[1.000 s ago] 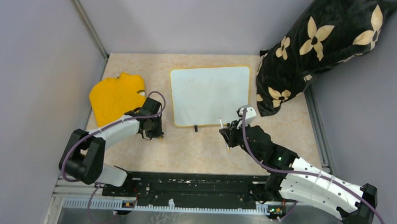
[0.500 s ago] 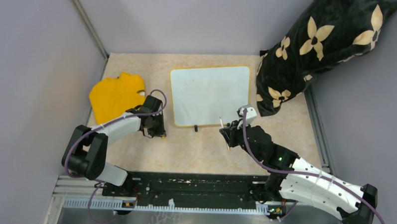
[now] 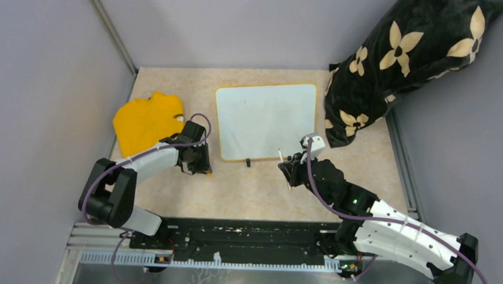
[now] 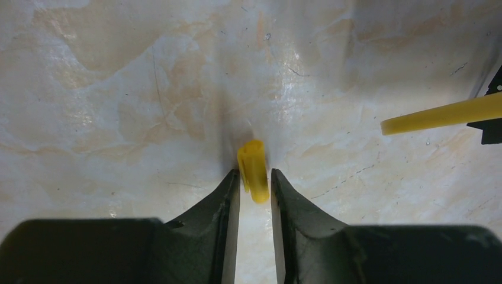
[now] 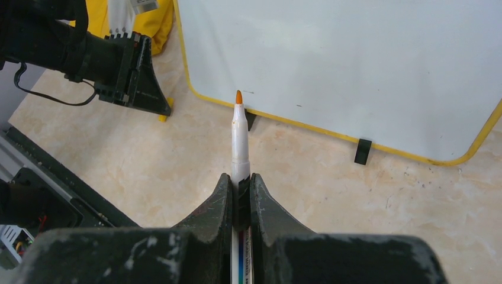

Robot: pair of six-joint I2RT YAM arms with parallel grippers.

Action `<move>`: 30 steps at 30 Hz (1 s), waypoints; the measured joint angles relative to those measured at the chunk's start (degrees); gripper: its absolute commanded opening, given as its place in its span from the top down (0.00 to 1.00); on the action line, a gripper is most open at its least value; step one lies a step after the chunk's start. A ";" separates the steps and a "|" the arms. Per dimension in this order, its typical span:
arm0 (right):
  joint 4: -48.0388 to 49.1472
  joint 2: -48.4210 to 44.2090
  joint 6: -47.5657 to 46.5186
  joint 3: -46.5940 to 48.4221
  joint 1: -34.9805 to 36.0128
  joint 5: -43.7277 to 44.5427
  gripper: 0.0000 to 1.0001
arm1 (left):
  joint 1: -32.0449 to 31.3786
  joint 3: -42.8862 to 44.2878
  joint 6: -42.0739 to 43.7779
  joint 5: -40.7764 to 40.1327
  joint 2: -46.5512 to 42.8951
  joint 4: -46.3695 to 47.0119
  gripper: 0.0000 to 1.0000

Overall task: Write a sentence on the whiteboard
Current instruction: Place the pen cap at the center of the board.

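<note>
The whiteboard (image 3: 265, 120) lies flat mid-table, with a glossy white face and a thin yellow frame (image 4: 444, 115). No sentence shows on its face (image 5: 355, 59). My right gripper (image 3: 290, 165) hovers by the board's near edge. In the right wrist view this gripper (image 5: 240, 180) is shut on a white marker (image 5: 240, 142) whose bare orange tip points at the board's lower rim. My left gripper (image 3: 200, 168) sits left of the board, low over the table. Its jaws (image 4: 256, 177) stand slightly apart around a small yellow cap (image 4: 253, 168), with a gap on the cap's left side.
A crumpled yellow cloth (image 3: 147, 122) lies at the left, just behind the left gripper. A black pillow with cream flowers (image 3: 403, 59) leans at the back right near the board's right edge. Grey walls enclose the table. A black foot (image 3: 247, 161) pokes out from the board's near edge.
The left jaws have parted from shut, loosening their hold on the yellow cap, and the left wrist has shifted slightly. The right arm and marker have not moved.
</note>
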 measured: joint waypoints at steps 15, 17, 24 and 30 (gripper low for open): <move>-0.04 0.00 0.02 0.00 -0.02 -0.04 1.00 | 0.00 0.04 -1.16 -0.42 -0.90 0.00 0.37; -0.17 -0.02 0.02 0.00 -0.02 -0.04 1.00 | 0.00 -0.11 -1.36 -1.44 -1.90 -0.46 0.31; -0.50 -0.70 0.02 0.00 0.00 -0.31 1.00 | 0.00 -0.46 -1.57 -3.21 -12.17 -2.12 0.20; -0.42 -1.11 -0.92 0.00 0.00 -1.40 1.00 | 0.00 -0.20 1.73 1.81 -28.33 0.11 0.01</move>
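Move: The pen cap lies on the table right at the left hand's fingertips, straight below the hand point by about 1 cm, with the fingers already loosened around it. The whiteboard's near left corner is some 5 cm ahead and 5 cm to the right; the board's black clip is about 4 cm ahead and 14 cm to the right. From the right hand, which holds the pen, the cap lies roughly 26 cm left, 5 cm ahead and 19 cm below. Staying down at the cap at first, the left hand spreads its fingers from about a third open to nearly full width, letting the cap stay behind between them. It then rises ever faster, about 14 cm up and away from the cap, while the wrist swings the fingertips up and outwards by nearly 30 degrees, so that they point more forward and right, towards the board. ##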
